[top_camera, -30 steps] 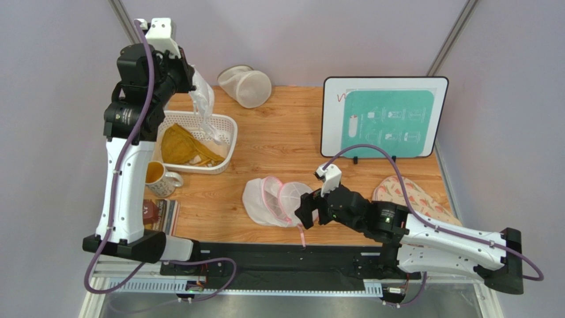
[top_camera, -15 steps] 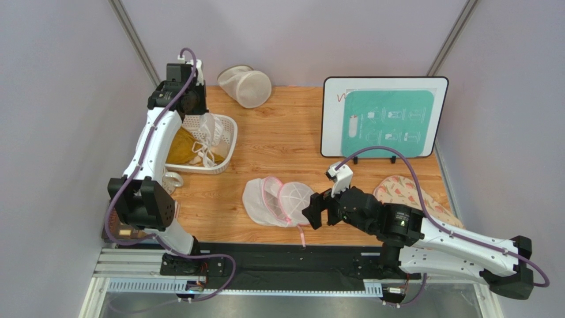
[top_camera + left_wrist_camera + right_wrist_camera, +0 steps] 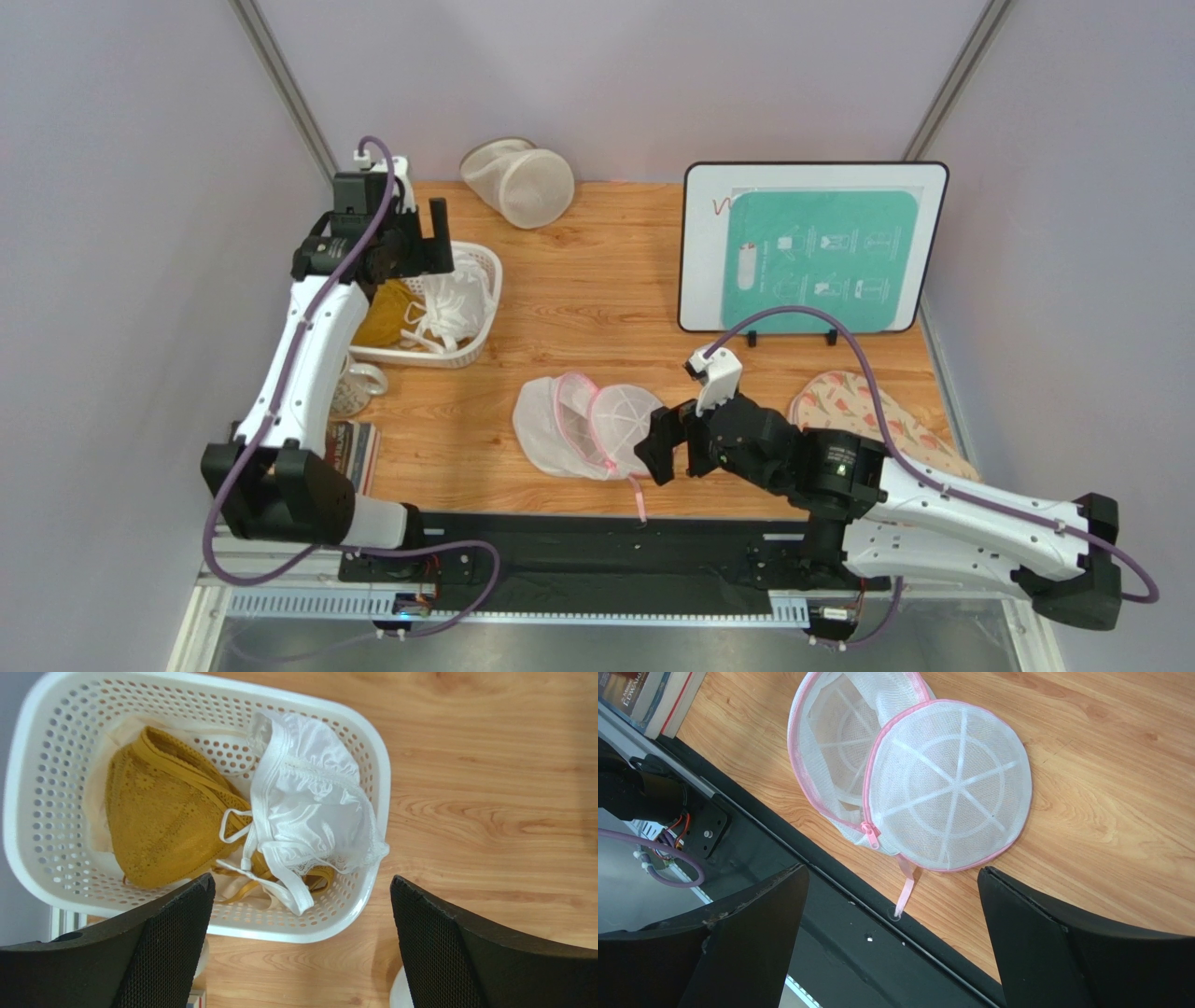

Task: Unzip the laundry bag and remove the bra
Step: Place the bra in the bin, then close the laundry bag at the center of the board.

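Observation:
The laundry bag (image 3: pixel 582 427) (image 3: pixel 948 791), a round white mesh pouch with pink trim, lies unzipped on the wood near the front edge, its two halves spread apart and nothing showing inside. The bra (image 3: pixel 449 301) (image 3: pixel 309 812), white and soft, rests in the white basket (image 3: pixel 484 287) (image 3: pixel 379 763) beside a mustard-yellow garment (image 3: pixel 161 819). My left gripper (image 3: pixel 421 252) (image 3: pixel 302 882) hangs open over the basket's far rim, holding nothing. Just right of the bag, my right gripper (image 3: pixel 662 445) (image 3: pixel 892 875) is open and empty, above the bag's pink pull ribbon (image 3: pixel 904 889).
A cream cylindrical mesh bag (image 3: pixel 519 179) lies at the back. An instruction board (image 3: pixel 811 245) stands at the back right, with a pink patterned cloth (image 3: pixel 870 413) in front of it. A mug (image 3: pixel 351 381) and books (image 3: pixel 344 448) sit at the left front.
My left gripper came down over the basket, opened and let go of the bra, which now lies in the basket. The right arm shifted only slightly.

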{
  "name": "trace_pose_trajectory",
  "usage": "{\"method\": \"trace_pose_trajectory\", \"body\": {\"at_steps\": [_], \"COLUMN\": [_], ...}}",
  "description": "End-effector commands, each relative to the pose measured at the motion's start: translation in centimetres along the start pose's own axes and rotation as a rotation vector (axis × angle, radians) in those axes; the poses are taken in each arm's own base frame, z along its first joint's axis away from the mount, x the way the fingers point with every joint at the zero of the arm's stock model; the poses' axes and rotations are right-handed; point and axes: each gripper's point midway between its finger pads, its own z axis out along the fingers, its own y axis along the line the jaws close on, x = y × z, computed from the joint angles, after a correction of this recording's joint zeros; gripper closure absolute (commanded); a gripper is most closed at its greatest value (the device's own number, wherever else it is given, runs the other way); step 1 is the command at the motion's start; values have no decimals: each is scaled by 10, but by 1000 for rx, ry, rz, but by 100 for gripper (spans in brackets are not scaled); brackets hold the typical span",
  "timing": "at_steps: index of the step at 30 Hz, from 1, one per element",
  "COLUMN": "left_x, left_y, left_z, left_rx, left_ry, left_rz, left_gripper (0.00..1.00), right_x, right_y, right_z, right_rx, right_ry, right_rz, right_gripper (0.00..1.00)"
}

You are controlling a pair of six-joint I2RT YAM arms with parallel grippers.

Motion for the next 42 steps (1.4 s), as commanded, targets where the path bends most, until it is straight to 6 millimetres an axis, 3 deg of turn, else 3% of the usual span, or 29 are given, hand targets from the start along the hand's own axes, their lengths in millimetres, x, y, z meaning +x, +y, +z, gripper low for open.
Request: {"method": "trace_pose_trajectory", "body": {"at_steps": [1,4,7,10,11,14,20,22,28,31,34,35,37,38,42], "left_x": [-22,-7,25,56,75,105,158,168,200,219,233,240,250,252,264], "left_y": [-17,-56,-112,-144,-158,-180,-179,-177,-166,-154,-141,-138,-135,-137,-135], "left_z": [-47,-59,-72,-78,-80,-79,-51,-45,-23,-14,-6,-3,-1,1,5], "left_rx": [42,150,304,390,427,508,493,490,438,386,330,317,313,320,317], "left_ry": [-143,-135,-96,-59,-24,20,148,167,229,265,279,291,308,308,340], "left_rz": [12,67,131,160,185,194,213,212,221,226,209,208,194,191,191], "left_gripper": [0,1,1,1,1,1,1,0,2,10,25,34,39,48,66], "right_x": [-7,-1,5,17,24,36,49,59,64,73,75,80,81,83,82], "right_y": [0,-8,-22,-40,-47,-55,-63,-65,-61,-62,-58,-59,-59,-59,-59], "right_z": [7,17,25,31,35,45,62,67,87,96,104,106,110,111,115], "right_rx": [25,75,132,184,199,197,192,192,165,183,172,180,176,178,175], "right_ry": [-34,-15,-5,2,10,23,28,49,58,102,112,129,129,131,120], "right_rz": [112,169,238,310,338,381,453,465,492,481,489,488,493,494,485], "right_gripper": [1,0,0,1,1,3,5,6,11,16,23,25,28,31,37]}}
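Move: The emptied laundry bag lies about 18 cm back and 24 cm right of the left hand, some 22 below. The bin is 1 cm ahead and 5 left of that hand, the bra 1 ahead and 3 right, both about 20 below. From the right hand the bag is 6 cm ahead, 11 left and 15 below; its lid is 6 ahead, 5 left and 15 below. Left hand sweeps down, back, right some 30 cm to bag rim, half closing; right sinks 15 to lid. ##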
